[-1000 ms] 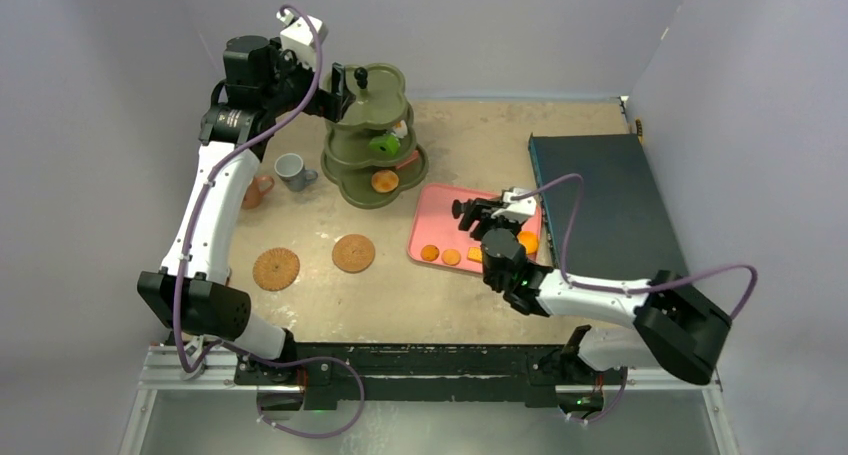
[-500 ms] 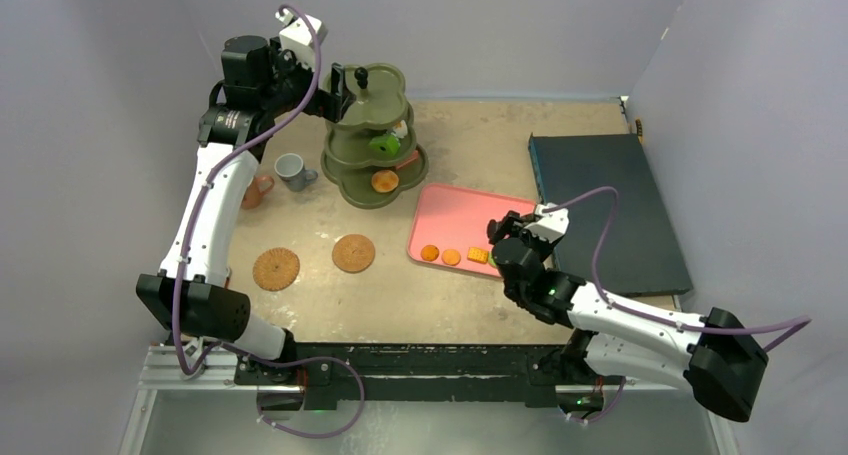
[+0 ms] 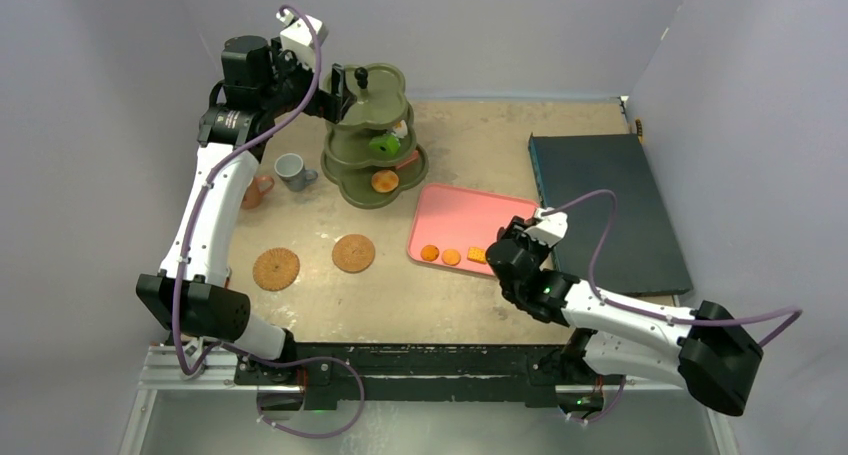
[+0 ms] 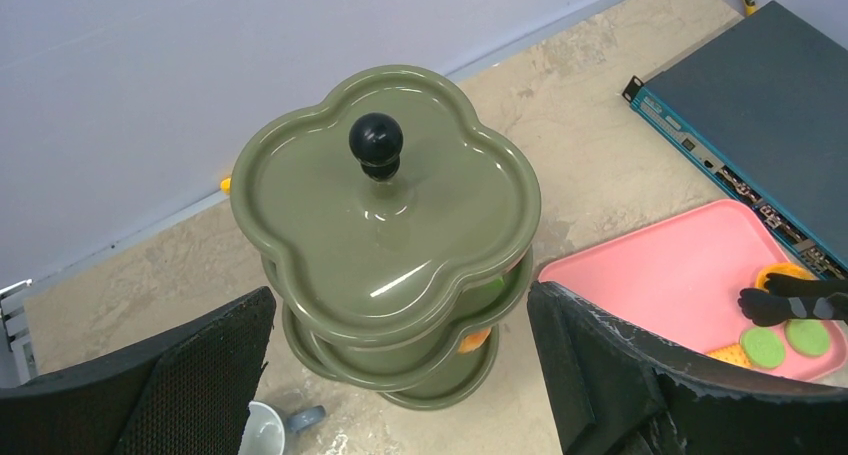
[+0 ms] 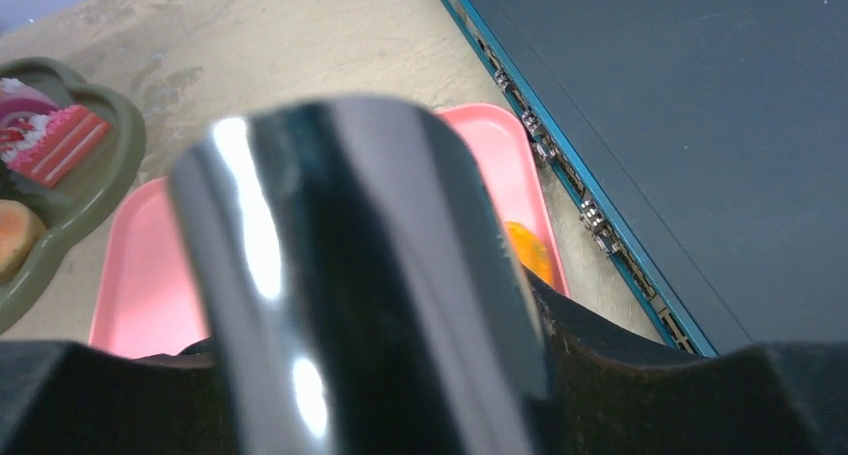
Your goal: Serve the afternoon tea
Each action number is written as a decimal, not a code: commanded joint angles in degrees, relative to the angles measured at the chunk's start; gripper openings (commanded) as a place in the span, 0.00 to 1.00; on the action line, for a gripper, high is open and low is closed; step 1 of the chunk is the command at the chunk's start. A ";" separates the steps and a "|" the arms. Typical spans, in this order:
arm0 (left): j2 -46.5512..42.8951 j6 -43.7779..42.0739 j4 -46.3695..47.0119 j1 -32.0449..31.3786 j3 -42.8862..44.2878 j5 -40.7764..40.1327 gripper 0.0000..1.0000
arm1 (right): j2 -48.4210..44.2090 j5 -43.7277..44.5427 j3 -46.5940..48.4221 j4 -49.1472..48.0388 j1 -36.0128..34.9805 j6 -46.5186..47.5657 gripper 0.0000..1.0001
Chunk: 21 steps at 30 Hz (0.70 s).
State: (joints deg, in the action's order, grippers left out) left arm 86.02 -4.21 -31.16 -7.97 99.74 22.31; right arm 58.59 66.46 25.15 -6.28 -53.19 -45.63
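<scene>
The olive three-tier stand (image 3: 375, 135) stands at the back left, with a green pastry (image 3: 385, 145) and an orange one (image 3: 384, 182) on its lower tiers. My left gripper (image 3: 340, 93) hangs open, up beside the stand's top tier (image 4: 385, 215), its jaws wide apart and holding nothing. My right gripper (image 3: 512, 250) is over the pink tray's near right corner, shut on the black tongs (image 5: 370, 275). The tong tips (image 4: 790, 303) lie beside an orange pastry (image 5: 528, 250). Small flat pastries (image 3: 451, 257) line the tray's near edge.
A grey-blue cup (image 3: 292, 170) and a terracotta cup (image 3: 258, 190) stand left of the stand. Two brown coasters (image 3: 276, 268) (image 3: 353, 253) lie nearer the front. The pink tray (image 3: 450, 215) is at the centre, and a dark flat box (image 3: 610, 205) is to its right.
My right arm has swung right and towards the front, carrying its gripper from over the tray's right half to the near right corner. It now covers the orange pastry. The left arm has not moved.
</scene>
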 commanded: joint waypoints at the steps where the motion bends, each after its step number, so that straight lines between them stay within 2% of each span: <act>1: -1.48 -1.63 0.05 0.41 1.48 0.46 0.97 | 1.61 1.68 0.54 -2.41 0.45 -1.34 0.51; 11: -1.28 -1.17 -0.04 0.36 1.24 1.32 0.96 | 1.43 1.31 0.79 -3.23 1.00 0.60 0.29; 21: -1.06 -0.29 0.22 0.41 1.65 2.85 0.96 | -5.11 2.61 1.05 -5.76 2.55 8.29 0.30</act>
State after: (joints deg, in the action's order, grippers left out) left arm 86.02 -4.32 -31.48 -7.97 99.74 23.57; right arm 56.34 66.52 25.08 -9.15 -52.01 -40.77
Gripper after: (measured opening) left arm 0.959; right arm 0.328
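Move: My right hand still holds the tongs, tips down at the orange round on the pink tray. The orange round lies about 3 cm ahead of that hand, level with it sideways and some 12 cm below. The nearer green slice is about 3 cm back and straight below. The other green slice is 6 cm left and 1 cm back, with the yellow biscuit 10 cm left. From my left hand, the orange round is roughly 13 cm back, 37 cm right and 35 cm lower. I squeeze the tongs with my right fingers, closing from a bit over half open to about a third, so that the tips come together on the orange round. The hand hardly shifts meanwhile, dipping some half a centimetre. With the grip kept, I then start straight up, about 2 cm, away from the tray. ##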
